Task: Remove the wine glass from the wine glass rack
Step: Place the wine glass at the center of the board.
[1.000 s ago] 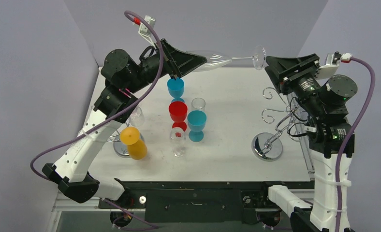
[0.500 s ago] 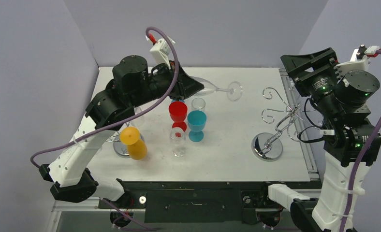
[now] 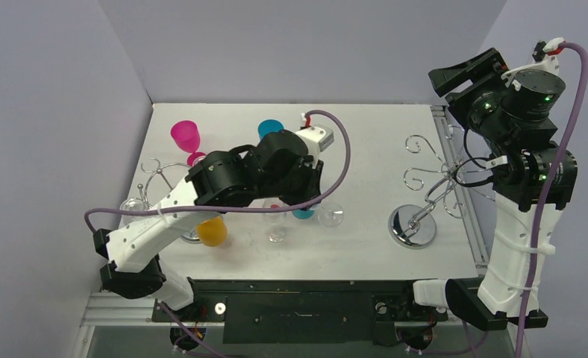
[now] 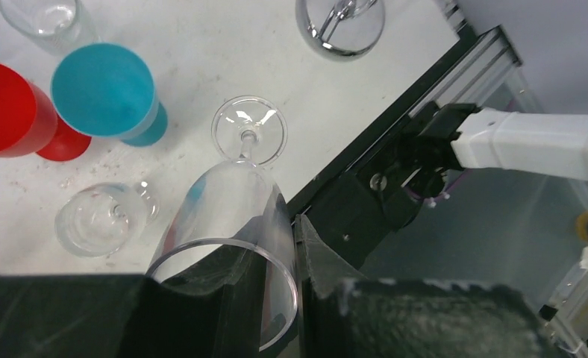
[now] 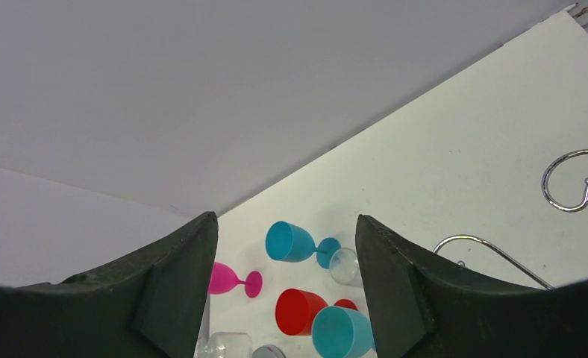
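A clear wine glass [image 4: 224, 198] hangs foot-down in my left gripper [image 4: 280, 239], which is shut on its rim with one finger inside the bowl and one outside. Its round foot [image 3: 329, 216] is still well above the table, right of a teal glass [image 4: 104, 89]. The chrome wine glass rack [image 3: 413, 224] stands at the right with bare hooks [image 5: 567, 179]. My right gripper [image 3: 463, 71] is raised high at the far right, open [image 5: 286, 224] with nothing between its fingers.
A red glass [image 4: 7, 108], a small clear glass [image 4: 101, 220], a tumbler [image 4: 48, 19], an orange glass [image 3: 212, 231], a pink glass [image 3: 185, 136] and a blue glass [image 3: 270, 128] crowd the left and middle. A second wire rack [image 3: 160, 171] stands at the left. The table's front edge [image 4: 395, 112] lies close to the foot.
My left arm swung the clear glass from high at the back down over the table's middle. My right gripper opened wider and drew slightly back and to the right.
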Tool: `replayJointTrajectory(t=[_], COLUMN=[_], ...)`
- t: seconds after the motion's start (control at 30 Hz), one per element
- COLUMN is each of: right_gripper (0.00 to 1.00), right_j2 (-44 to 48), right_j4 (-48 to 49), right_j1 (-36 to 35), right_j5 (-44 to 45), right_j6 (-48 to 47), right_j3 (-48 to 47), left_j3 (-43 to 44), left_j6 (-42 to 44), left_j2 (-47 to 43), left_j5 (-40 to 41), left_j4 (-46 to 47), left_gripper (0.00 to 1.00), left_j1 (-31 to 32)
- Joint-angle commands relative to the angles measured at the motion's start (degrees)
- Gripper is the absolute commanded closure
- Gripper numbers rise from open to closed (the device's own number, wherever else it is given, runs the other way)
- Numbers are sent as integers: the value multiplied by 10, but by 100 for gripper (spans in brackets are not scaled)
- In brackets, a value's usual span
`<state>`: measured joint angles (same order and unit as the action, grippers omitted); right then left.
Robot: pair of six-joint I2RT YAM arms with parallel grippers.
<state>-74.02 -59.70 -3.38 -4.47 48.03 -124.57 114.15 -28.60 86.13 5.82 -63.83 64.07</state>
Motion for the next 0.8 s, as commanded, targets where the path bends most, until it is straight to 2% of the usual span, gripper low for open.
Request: replayJointTrajectory(t=[0.0,0.27,0.57,0.77], right_gripper=[36,36,36,36], right_j2=[-10,9,42,53], right_j4=[-16,-25,-21,-22], right_j1=[-5,-4,0,0], right_j5=[22,37,43,43], right_j6=[-25,-36,-41,-40], right_j3=[-28,-13,32,47], left_j3=[-6,-27,-83,-83], left_j6=[23,35,37,36], left_j2=[24,102,146,170], left_j5=[47,50,48,49], left_j4=[-30,-24,33,50], left_gripper=[100,100,100,100], left_j1=[20,37,37,31])
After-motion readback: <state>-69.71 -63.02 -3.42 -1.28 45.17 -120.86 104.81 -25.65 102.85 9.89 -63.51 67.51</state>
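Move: The spot for the wine glass lies almost straight below my left hand, which still grips its bowl: about 30 cm down, 1 ahead, 3 to the right. The standing clear glass is roughly 8 cm left, 3 ahead; the nearer blue glass 12 ahead, 1 left; the red glass 18 ahead, 10 left. From my right hand the spot lies some 21 cm left, 10 back, 45 below. I lower the wine glass nearly straight down about 17 cm towards the bare board beside the standing clear glass, slowing at the end. As it sinks, my left wrist swings the fingers some 25 degrees more downward, bringing the foot under the bowl, grip kept. My empty, open right hand finally eases back and down a couple of centimetres. ##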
